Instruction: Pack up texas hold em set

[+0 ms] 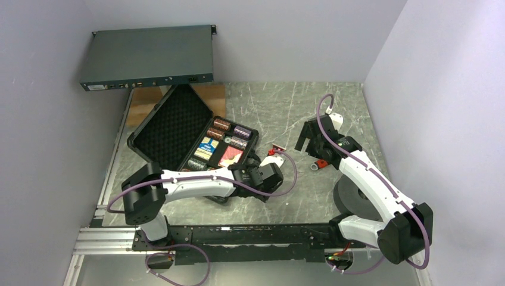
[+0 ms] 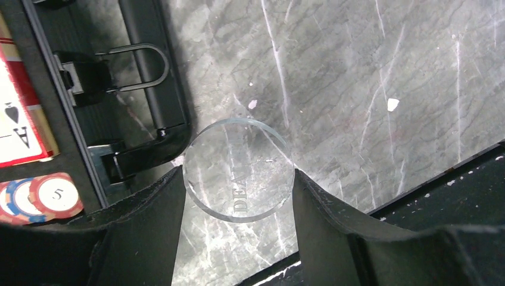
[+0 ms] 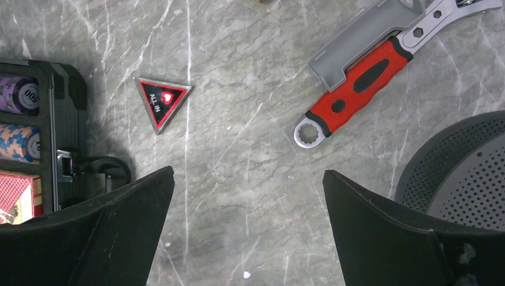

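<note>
The black case (image 1: 172, 122) of the texas hold em set lies open at the left. Its foam-lined lid leans back, and chip rolls (image 1: 231, 132) and card boxes (image 1: 213, 150) fill the tray. My left gripper (image 2: 238, 179) is shut on a clear round disc (image 2: 238, 156) engraved "DEA", held by its edges just off the case's front latch (image 2: 119, 71). A red card box (image 2: 18, 119) and striped chips (image 2: 41, 196) show at the left. My right gripper (image 3: 248, 179) hangs open and empty over bare table. A red triangular "ALL IN" token (image 3: 161, 100) lies ahead of it.
A red-handled wrench (image 3: 357, 89) lies on the table at the right, near a dark perforated round object (image 3: 458, 173). A flat dark-grey rack unit (image 1: 149, 59) sits at the back left. Grey walls stand on three sides.
</note>
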You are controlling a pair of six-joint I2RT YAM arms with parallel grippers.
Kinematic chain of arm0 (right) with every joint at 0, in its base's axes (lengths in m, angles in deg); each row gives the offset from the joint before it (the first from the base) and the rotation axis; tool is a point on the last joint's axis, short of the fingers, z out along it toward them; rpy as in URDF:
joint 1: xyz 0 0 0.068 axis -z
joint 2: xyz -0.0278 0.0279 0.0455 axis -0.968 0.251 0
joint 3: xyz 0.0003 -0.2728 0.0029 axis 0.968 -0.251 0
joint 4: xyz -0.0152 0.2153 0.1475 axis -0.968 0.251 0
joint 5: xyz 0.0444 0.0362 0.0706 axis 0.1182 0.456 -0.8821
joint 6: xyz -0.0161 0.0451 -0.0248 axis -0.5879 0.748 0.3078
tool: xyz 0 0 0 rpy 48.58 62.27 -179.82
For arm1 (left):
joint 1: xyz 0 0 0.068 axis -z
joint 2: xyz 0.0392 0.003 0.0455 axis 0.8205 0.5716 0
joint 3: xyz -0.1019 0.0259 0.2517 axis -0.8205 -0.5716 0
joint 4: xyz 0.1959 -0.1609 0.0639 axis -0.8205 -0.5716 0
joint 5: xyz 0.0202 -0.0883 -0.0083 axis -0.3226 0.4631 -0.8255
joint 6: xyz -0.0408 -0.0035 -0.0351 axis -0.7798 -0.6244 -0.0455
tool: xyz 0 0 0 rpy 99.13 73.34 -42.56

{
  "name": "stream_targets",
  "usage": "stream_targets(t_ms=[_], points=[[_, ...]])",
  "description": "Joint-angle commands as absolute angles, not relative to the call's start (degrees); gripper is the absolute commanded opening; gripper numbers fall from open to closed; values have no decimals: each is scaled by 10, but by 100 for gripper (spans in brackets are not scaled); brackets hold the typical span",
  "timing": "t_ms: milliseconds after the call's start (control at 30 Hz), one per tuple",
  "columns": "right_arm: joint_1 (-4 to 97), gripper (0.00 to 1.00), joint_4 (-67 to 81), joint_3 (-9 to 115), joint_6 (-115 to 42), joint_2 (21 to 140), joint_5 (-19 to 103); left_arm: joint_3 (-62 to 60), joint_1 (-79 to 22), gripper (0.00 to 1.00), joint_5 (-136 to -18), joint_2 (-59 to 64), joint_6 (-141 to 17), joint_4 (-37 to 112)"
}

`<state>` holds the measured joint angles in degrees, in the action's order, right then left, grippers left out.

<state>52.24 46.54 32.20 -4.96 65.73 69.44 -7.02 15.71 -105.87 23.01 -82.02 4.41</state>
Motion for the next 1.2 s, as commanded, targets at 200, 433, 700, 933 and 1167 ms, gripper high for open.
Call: stream_targets(t_ms=[200,433,700,933,1167], points=[[524,100,453,318,-43,635,694,-57,105,44,-1087,154,-831,-3],[524,100,454,314,-42,634,689,-82,24,44,-1073,103,-815,0],[524,100,456,316,-41,637,677,-100,-70,44,-1070,73,-780,10],[524,100,455,312,-41,640,664,-105,-146,44,-1056,60,-752,24],[524,100,456,306,-38,637,663,-97,-207,43,-1047,79,-728,31]])
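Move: The blue card deck in the open case lies about 18 cm ahead of the left hand, 18 cm to its left and 3 cm lower. The red card deck is some 13 cm ahead and 10 cm left, with the case handle on the near side about 9 cm ahead and 3 cm left; the striped round chips sit about 7 cm ahead and 14 cm left. From the right hand, the blue deck is roughly 5 cm ahead, 37 cm left and 9 cm down. The clear dealer button, still pinched upright between the left fingertips, is carried left and forward about 22 cm, from above the bare table across the case's near side towards the blue card deck. It rises some 5 cm in the first half, then travels level, while the wrist turns about 30 degrees counter-clockwise and the fingers keep their hold. ##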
